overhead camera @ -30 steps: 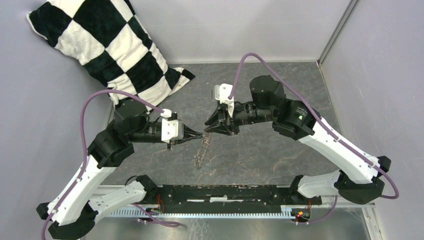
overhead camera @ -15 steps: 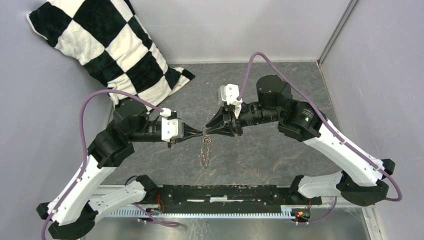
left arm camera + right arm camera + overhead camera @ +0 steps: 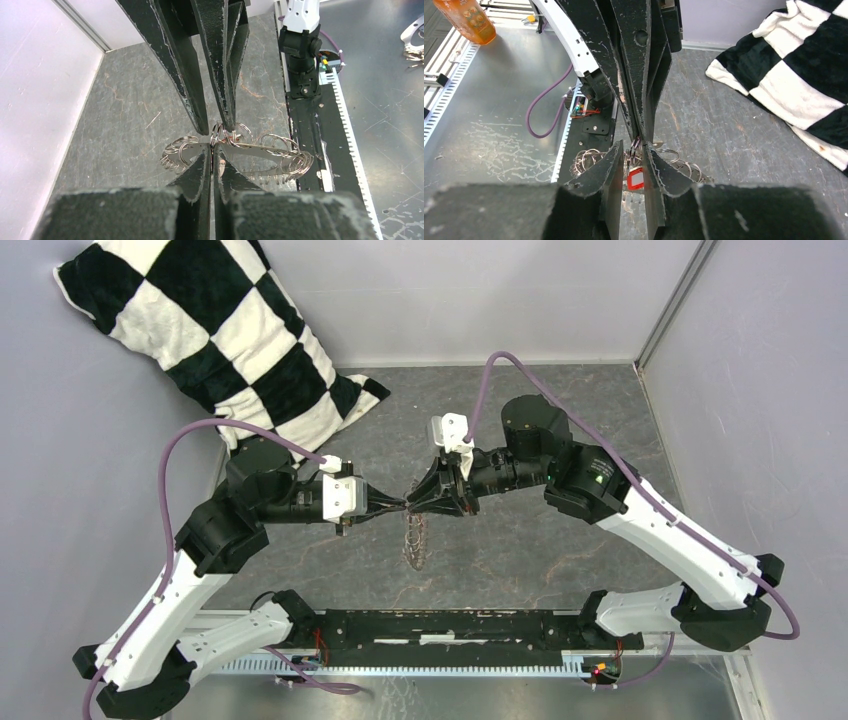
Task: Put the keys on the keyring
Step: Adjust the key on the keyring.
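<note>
The keyring (image 3: 413, 540), a chain of small silver rings, hangs over the grey table from my left gripper (image 3: 404, 508), which is shut on one ring. In the left wrist view the left gripper (image 3: 213, 147) pinches that ring and the keyring (image 3: 280, 150) spreads to both sides. My right gripper (image 3: 414, 502) meets it tip to tip. Its jaws stand slightly apart, with rings and the red tag (image 3: 635, 178) showing between them; the right gripper (image 3: 634, 145) straddles the pinched ring. I cannot make out the keys in any view.
A black-and-white checked pillow (image 3: 220, 330) leans in the back left corner. Grey walls close the back and right sides. The arms' black base rail (image 3: 450, 625) runs along the near edge. An orange bottle (image 3: 471, 20) lies off the table.
My right gripper has barely moved, its tips still meeting the left gripper's, and its jaws have narrowed a little. The keyring has swung from slanting to hanging straight down.
</note>
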Available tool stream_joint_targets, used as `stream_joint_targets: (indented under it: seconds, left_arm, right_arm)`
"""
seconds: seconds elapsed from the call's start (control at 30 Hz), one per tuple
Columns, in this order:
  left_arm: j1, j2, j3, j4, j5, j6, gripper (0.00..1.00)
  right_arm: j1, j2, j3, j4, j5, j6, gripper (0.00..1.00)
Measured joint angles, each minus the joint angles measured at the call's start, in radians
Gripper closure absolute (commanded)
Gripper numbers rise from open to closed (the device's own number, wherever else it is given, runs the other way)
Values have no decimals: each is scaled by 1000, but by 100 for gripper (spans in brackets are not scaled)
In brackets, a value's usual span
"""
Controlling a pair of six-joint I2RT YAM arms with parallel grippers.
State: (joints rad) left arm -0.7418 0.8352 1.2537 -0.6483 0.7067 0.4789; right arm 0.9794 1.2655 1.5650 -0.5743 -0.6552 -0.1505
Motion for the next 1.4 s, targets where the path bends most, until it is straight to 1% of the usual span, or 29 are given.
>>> stream_joint_targets:
  seconds: [0.1, 0.27, 0.47, 0.53, 0.6, 0.63, 0.67, 0.77, 0.8, 0.83, 0.87, 0.97, 1.1, 1.27, 1.4]
  left_arm:
    - [0, 0, 0, 0, 0, -3, 98]
    - [0, 0, 0, 0, 1, -6, 98]
    - [0, 0, 0, -6, 0, -7, 98]
    - [0, 0, 0, -5, 0, -8, 98]
    - [0, -1, 0, -5, 1, -10, 98]
    - [0, -2, 0, -5, 1, -11, 98]
    - [0, -3, 0, -5, 1, -11, 96]
    - [0, -4, 0, -5, 2, -13, 83]
    - [0, -4, 0, -4, 2, -13, 76]
    - [0, -5, 0, -4, 2, -15, 67]
    - [0, -6, 0, 0, 3, -17, 61]
    - [0, -20, -1, 15, 5, -24, 57]
    - [0, -52, -6, 15, 10, -23, 57]
    - [0, -79, -21, 12, 10, -22, 55]
    - [0, -76, -39, 9, 13, -21, 52]
  right_arm:
    - [0, 0, -6, 6, 0, 3, 76]
    - [0, 0, -19, 32, -2, 8, 82]
    - [0, 0, -43, 59, -17, 22, 85]
    - [-1, 0, -43, 61, -18, 22, 90]
    - [-1, 0, -43, 62, -18, 23, 99]
    - [-2, 0, -43, 62, -18, 22, 100]
    - [-3, 0, -43, 64, -17, 24, 99]
    - [-3, -2, -46, 68, -16, 23, 100]
    - [-3, -6, -53, 76, -14, 24, 100]
    - [-3, -11, -62, 86, -12, 24, 100]
    - [-3, -18, -74, 96, -6, 26, 100]
    - [-6, -51, -132, 121, 10, 38, 100]
    - [-14, -113, -236, 203, 12, 76, 100]
    - [-29, -221, -409, 396, 6, 164, 100]
    - [-33, -260, -507, 555, -1, 244, 100]
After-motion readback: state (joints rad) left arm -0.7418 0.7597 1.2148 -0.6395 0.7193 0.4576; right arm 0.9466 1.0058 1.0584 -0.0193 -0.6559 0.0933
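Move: Between the fingertips of both hands sits the keyring's small wire loop, still held by the left hand and practically at each hand's point. From the right hand, the big coil-edged plate of the keyring hangs with its middle about 6 cm below, 1 cm back and 1 cm to the right; the red tag is some 3 cm below, 1 cm back and 1 cm to the right. Closing around the loop, the right fingers edge barely 1 cm left and down until they pinch it; the left fingers then open, let go and ease back about 1.5 cm and left 1 cm, rising and dipping again. The right hand keeps its pinch and goes about 2.5 cm right and 2 cm down, its fingertips tipping up some 15 degrees. ##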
